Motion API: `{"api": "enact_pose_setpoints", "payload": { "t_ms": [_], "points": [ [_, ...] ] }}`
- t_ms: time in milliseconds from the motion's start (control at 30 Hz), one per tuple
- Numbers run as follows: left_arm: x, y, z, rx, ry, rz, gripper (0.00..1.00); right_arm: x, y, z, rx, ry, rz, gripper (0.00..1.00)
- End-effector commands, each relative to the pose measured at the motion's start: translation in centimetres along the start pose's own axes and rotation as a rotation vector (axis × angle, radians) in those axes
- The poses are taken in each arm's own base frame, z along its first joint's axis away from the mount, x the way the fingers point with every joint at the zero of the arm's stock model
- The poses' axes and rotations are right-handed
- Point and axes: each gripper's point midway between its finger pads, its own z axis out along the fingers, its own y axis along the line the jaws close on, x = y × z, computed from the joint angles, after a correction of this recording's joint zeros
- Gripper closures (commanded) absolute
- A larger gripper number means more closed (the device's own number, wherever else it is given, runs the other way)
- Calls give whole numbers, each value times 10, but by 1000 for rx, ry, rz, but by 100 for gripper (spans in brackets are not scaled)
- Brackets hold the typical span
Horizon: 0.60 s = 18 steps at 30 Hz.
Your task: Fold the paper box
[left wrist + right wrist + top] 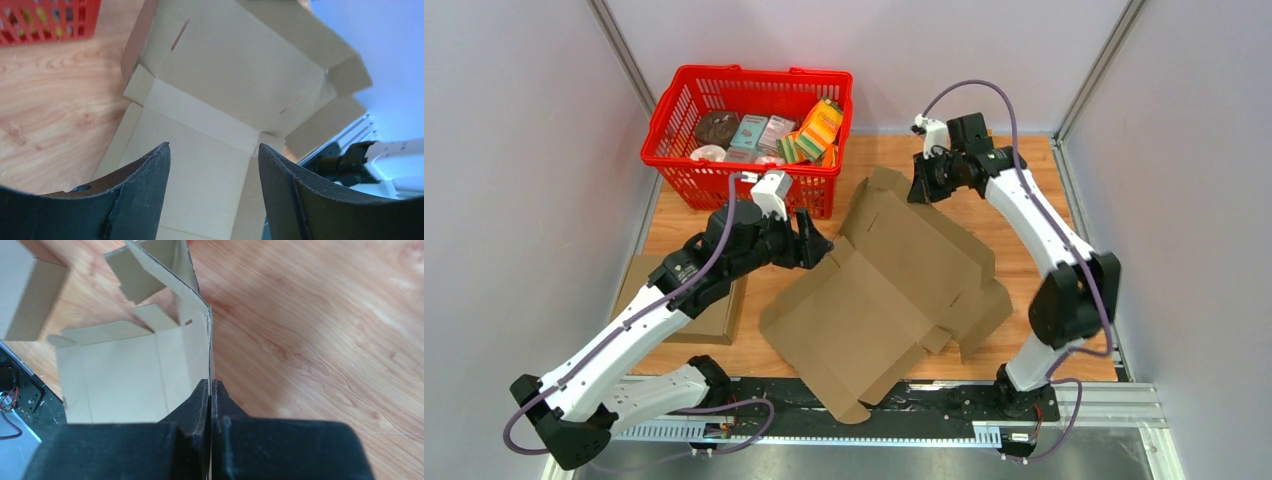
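Observation:
The paper box is a brown cardboard blank lying partly unfolded in the middle of the table, with its far panels raised. My right gripper is at the box's far edge. In the right wrist view it is shut on the thin upright edge of a cardboard panel. My left gripper hovers at the box's left side with its fingers spread. In the left wrist view it is open above the pale inner face of the box, with nothing between the fingers.
A red basket full of small packaged goods stands at the far left, close behind the left gripper. A second flat cardboard piece lies under the left arm. A black rail runs along the near edge. Walls enclose three sides.

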Motion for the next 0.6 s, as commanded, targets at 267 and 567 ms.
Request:
{"api": "enact_pose_setpoints", "payload": {
  "t_ms": [267, 567],
  "points": [
    [-81, -48, -14, 149, -178, 103, 26, 0, 99, -77, -48, -221, -348, 100],
    [-93, -37, 25, 88, -133, 405, 25, 11, 121, -65, -153, -185, -367, 100]
  ]
}}
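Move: The raised panel's left end flap stands about 12 cm ahead of the open left hand, 4 cm to its right and 11 cm lower. The flat panel's middle is some 23 cm below that hand, 4 cm to its right and 2 cm back; the red basket is 24 cm ahead, 16 cm left and 15 cm down. From the right hand, gripping the raised panel's far edge, the flat panel is about 15 cm back, 10 cm left and 15 cm down; the end flap is 10 cm left, 1 cm back and 4 cm down. Keeping its pinch on the panel's far edge, the right hand draws it back some 9 cm, up about 7 and a little left towards the flat panel, the rise coming early; its fingers tip up and swing counter-clockwise. The open left hand climbs about 8 cm, then eases forward and slightly right towards the end flap, tilting its fingers up some 15 degrees. ##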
